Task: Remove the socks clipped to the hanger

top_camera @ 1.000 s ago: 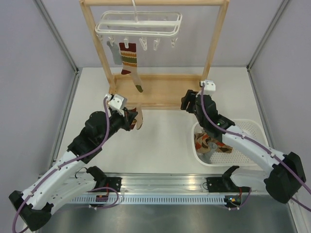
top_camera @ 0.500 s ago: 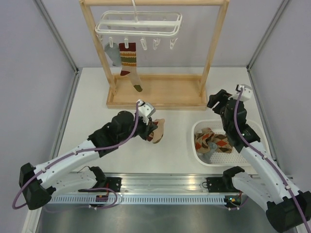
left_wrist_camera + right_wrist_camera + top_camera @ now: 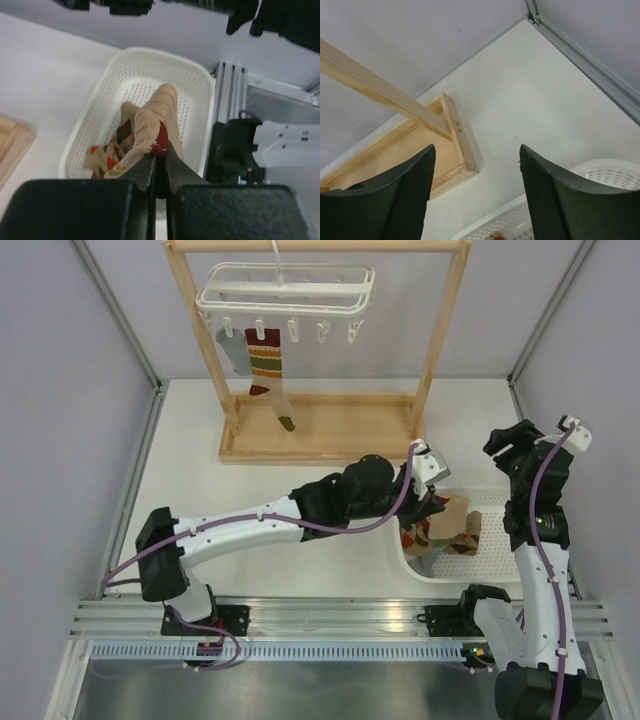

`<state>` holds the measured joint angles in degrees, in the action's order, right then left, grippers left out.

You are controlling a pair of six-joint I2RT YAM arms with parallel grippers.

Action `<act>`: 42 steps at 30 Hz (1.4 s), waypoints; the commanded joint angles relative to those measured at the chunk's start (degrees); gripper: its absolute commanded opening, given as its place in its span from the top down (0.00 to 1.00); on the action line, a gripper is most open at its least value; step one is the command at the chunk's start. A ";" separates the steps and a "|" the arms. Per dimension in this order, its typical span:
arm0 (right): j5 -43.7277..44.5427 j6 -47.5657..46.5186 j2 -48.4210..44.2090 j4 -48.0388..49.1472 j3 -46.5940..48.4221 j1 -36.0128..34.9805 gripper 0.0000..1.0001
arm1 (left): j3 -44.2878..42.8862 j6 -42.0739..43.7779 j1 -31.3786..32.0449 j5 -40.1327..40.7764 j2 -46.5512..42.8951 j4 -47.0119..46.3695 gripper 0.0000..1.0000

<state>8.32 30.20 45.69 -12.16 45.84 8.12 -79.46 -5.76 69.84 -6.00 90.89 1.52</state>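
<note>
The white hanger (image 3: 285, 288) hangs from the wooden rack, with a grey sock (image 3: 228, 348) and a red-brown-tan striped sock (image 3: 266, 365) clipped at its left end. My left gripper (image 3: 436, 504) (image 3: 160, 156) reaches across to the right and is shut on a tan sock (image 3: 460, 523) (image 3: 156, 117) by its red edge. That sock dangles over the white basket (image 3: 505, 562) (image 3: 150, 54), where argyle socks (image 3: 418, 536) (image 3: 111, 149) lie. My right gripper (image 3: 512, 444) (image 3: 476, 192) is raised at the far right, open, nothing between its fingers.
The wooden rack base (image 3: 320, 430) (image 3: 395, 150) stands at the back middle of the table. The basket rim (image 3: 602, 172) lies well below my right gripper. The left arm spans the table in front of the rack. A metal rail (image 3: 330, 625) runs along the near edge.
My left arm swung right, carrying the tan sock from the table's middle to over the basket. My right arm drew back to the right and rose.
</note>
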 commanded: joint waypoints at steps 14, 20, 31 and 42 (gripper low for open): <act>-18.95 -2.51 -0.25 -2.78 4.16 17.98 0.27 | -19.59 -2.50 2.49 -9.38 19.85 -6.97 0.98; -22.38 -2.51 -0.25 -2.78 3.99 20.79 0.28 | -19.33 -4.08 2.67 -7.80 20.47 -6.44 0.00; -26.68 -3.21 -0.78 -2.78 3.55 22.38 0.28 | -12.57 -1.37 2.75 -0.16 13.09 -5.12 0.00; -35.99 0.03 0.18 1.43 0.57 22.38 0.28 | 3.77 0.85 -1.54 7.24 -5.35 -0.20 0.00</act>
<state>-22.59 28.27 45.30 -14.11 47.46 30.22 -79.02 -5.91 71.07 -0.84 91.72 0.03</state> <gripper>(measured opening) 0.724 0.995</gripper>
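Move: The left hand already holds a striped sock, and the middle of the white basket it is bound for lies about 17 cm to its right, 4 cm farther out and 26 cm below. Inside the basket, the grey sock lies some 6 cm to the hand's right and level fore and aft, while the nearer argyle sock is 4 cm right and 5 cm ahead. From the right hand the basket's middle is about 9 cm back, straight below sideways, 25 cm down. The left hand carries the striped sock some 10 cm farther right over the basket, rising slightly before sinking to about 3 cm below its starting height, and there its fingers open wide and let go of the sock. Then it draws back left nearly 10 cm, empty and open, climbing to about where it began, while the open right hand shifts about 5 cm right and a little back to make room, then eases part of the way left again, its wrist turning some 10 degrees counter-clockwise. ##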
